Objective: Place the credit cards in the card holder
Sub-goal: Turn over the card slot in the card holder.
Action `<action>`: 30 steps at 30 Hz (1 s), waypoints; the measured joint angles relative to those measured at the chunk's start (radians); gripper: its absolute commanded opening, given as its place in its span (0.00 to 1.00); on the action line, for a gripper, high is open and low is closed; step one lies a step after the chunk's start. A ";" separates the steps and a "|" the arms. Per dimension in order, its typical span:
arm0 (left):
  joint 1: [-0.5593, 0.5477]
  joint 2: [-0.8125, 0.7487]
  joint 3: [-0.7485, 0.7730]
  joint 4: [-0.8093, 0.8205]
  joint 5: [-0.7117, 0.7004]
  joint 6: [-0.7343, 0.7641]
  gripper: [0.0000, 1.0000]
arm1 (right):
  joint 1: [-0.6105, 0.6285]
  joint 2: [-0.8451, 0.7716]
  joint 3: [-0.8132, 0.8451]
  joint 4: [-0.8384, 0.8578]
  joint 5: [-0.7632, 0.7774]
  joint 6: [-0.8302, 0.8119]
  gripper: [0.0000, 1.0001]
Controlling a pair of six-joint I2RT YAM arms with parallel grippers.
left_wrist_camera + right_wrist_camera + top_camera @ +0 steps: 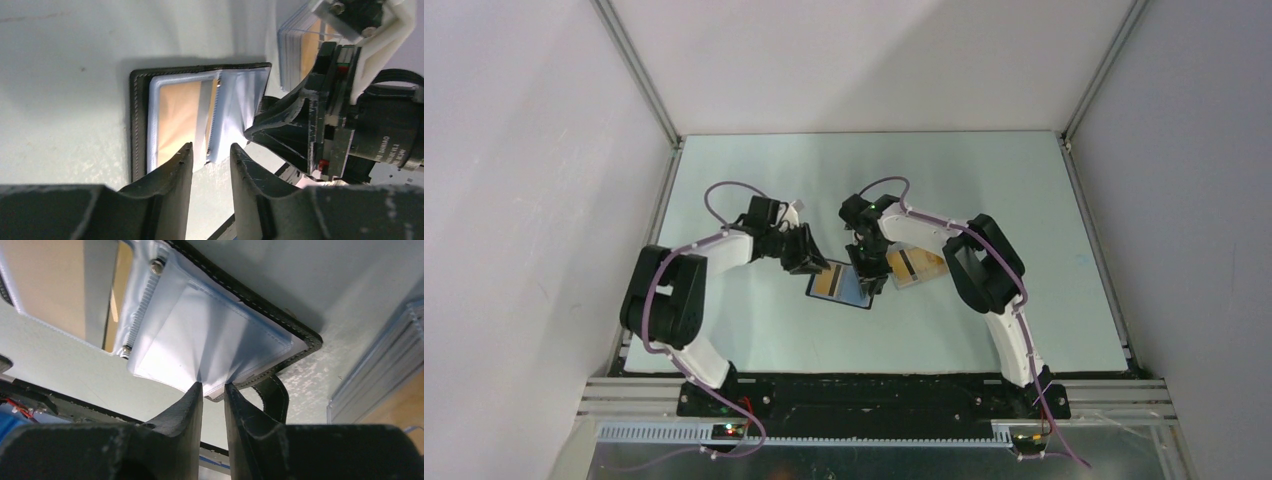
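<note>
The black card holder [839,287] lies open on the table, its blue lining up. One orange credit card [177,120] sits under the clear sleeve of its left half. My right gripper [214,387] is opening at the edge of the right-hand sleeve [210,330], which puckers at the fingertips. My left gripper [211,152] stands open at the holder's near edge. The sleeve's edge lies at the gap between its tips, unpinched. More orange credit cards [909,265] with a black stripe lie in the stack of clear plastic sleeves beside the holder.
The stack of clear plastic sleeves sits just right of the card holder, behind my right gripper [871,282]. Both grippers work close together over the holder, with my left gripper [812,265] on its left. Grey walls enclose the table.
</note>
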 measured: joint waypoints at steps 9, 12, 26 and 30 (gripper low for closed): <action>0.089 -0.076 -0.104 -0.010 -0.013 0.002 0.39 | -0.033 -0.042 -0.002 0.108 -0.121 0.025 0.54; 0.111 -0.089 -0.118 -0.014 -0.002 0.010 0.38 | -0.058 -0.053 0.012 0.161 -0.174 0.052 0.54; 0.125 -0.080 -0.120 -0.014 -0.040 0.018 0.35 | -0.083 -0.074 0.043 0.212 -0.201 0.148 0.56; 0.125 -0.079 -0.133 -0.014 -0.064 0.018 0.35 | -0.048 -0.130 0.069 0.140 -0.075 0.124 0.57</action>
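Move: The open card holder's middle lies about 7 cm left and 2 cm ahead of the right hand, roughly 1 cm lower; its strap is some 2 cm to that hand's right, level with it, and the clear card box 14 cm right and 8 cm ahead. From the left hand the holder's middle is about 4 cm right, 2 cm back and 5 cm down, and the gold card in the left sleeve lies just below, 1 cm back. The right fingertips come off the right-hand sleeve near its near corner, spreading from about a quarter to over half open, while the hand swings some 5 cm forward and left over the page with its left side tipping up about 25 degrees, then climbs to about 8 cm above its start, drifting slightly right as the tilt eases. The open left hand draws about 5 cm left, back over the gold card to the holder's left edge, sinking about 2 cm and turning slightly counter-clockwise. ##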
